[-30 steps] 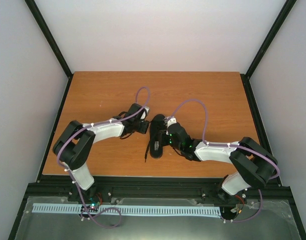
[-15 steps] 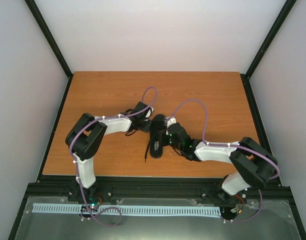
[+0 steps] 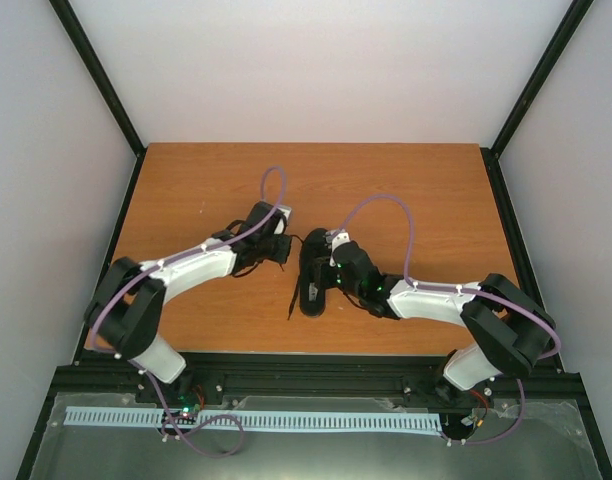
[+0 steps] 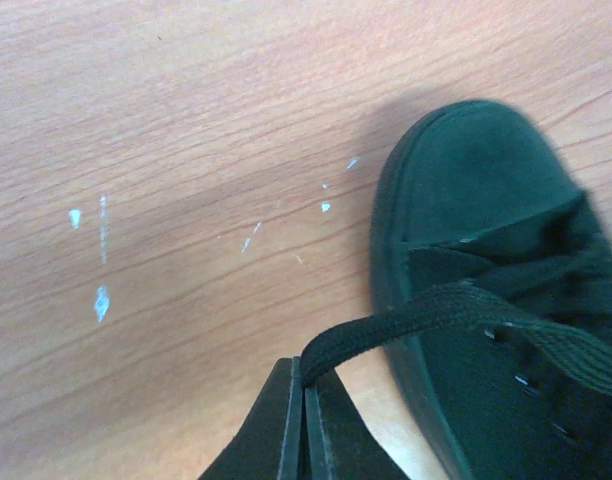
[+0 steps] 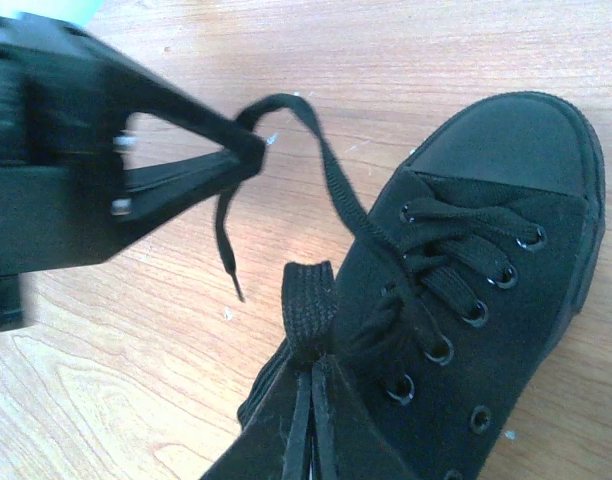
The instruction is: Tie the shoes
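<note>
The black sneaker (image 3: 313,272) lies mid-table, toe pointing away; it also shows in the left wrist view (image 4: 486,260) and in the right wrist view (image 5: 486,280). My left gripper (image 3: 283,245) is just left of the toe, shut on a black lace (image 4: 416,318) that runs slack to the eyelets. In the right wrist view that gripper (image 5: 248,150) holds the lace (image 5: 321,160) with its loose end hanging down. My right gripper (image 3: 328,262) is over the shoe, shut on a folded loop of the other lace (image 5: 308,300).
The wooden table (image 3: 206,190) has black frame rails along its sides and near edge. Small pale flecks (image 4: 101,300) mark the wood left of the shoe. Purple cables arch over both arms.
My left arm has swung left, drawing its lace away from the shoe. My right gripper has barely moved.
</note>
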Tool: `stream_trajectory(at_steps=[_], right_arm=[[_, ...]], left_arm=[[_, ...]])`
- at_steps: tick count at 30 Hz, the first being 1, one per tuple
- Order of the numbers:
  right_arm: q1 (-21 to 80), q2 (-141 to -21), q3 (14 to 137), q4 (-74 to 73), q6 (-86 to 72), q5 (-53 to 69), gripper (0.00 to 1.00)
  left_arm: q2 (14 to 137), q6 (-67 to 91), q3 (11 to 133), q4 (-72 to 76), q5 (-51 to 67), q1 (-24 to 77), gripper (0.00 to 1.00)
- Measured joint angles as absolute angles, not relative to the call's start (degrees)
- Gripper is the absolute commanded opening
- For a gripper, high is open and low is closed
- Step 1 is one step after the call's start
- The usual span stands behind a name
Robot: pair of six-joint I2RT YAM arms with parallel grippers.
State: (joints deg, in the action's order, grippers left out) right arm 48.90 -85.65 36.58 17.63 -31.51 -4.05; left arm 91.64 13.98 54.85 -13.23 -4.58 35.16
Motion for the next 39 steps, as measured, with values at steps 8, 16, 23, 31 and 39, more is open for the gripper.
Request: stream_trajectory(at_steps=[8,16,23,31,39], right_arm=[[48.9,-85.6,40.4,14.2,-31.6,-3.0,0.03],[48.9,-86.1,40.5,12.2,-31.6,-2.1,0.03],[48.9,-86.3,40.5,11.5,-31.6,-1.9,0.03],[48.9,-85.9,40.4,9.8,-31.6,-2.1,0.03],[48.9,-85.4,40.4,9.6,-31.6,-2.2,0.03]], left_arm=[[80.1,24.0,49.0,-25.7,2.0,40.8,0.01],[72.9,34.0,46.6,-28.1,13.0,49.3,0.01],[73.2,38.3,49.5,-27.0,15.5,52.6,0.01],[81.0,39.0,54.5,-25.6,15.6,58.7,0.17],[79.6,39.5,53.8,-25.8,13.3,59.4,0.48]])
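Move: Over the left side of the toe, the left hand already holds a lace end. The loop pinched in the right fingers is about 7 cm back from it and 8 cm to its right, near its height. The shoe's middle lies some 7 cm back, 6 cm right and 6 cm lower; the toe cap is level with the hand, 6 cm right. The right hand is nearly over the shoe's middle, which lies about 1 cm to its left and 6 cm down. Sweeping the lace end quickly back about 16 cm past the left of the right hand's loop, the left hand then swings some 7 cm right and rises a little, ending on the near side of the right gripper. Its fingers tip back and down some 25 degrees, then open to nearly half. The right hand bobs up a centimetre or two and settles, keeping its pinch on the loop. ##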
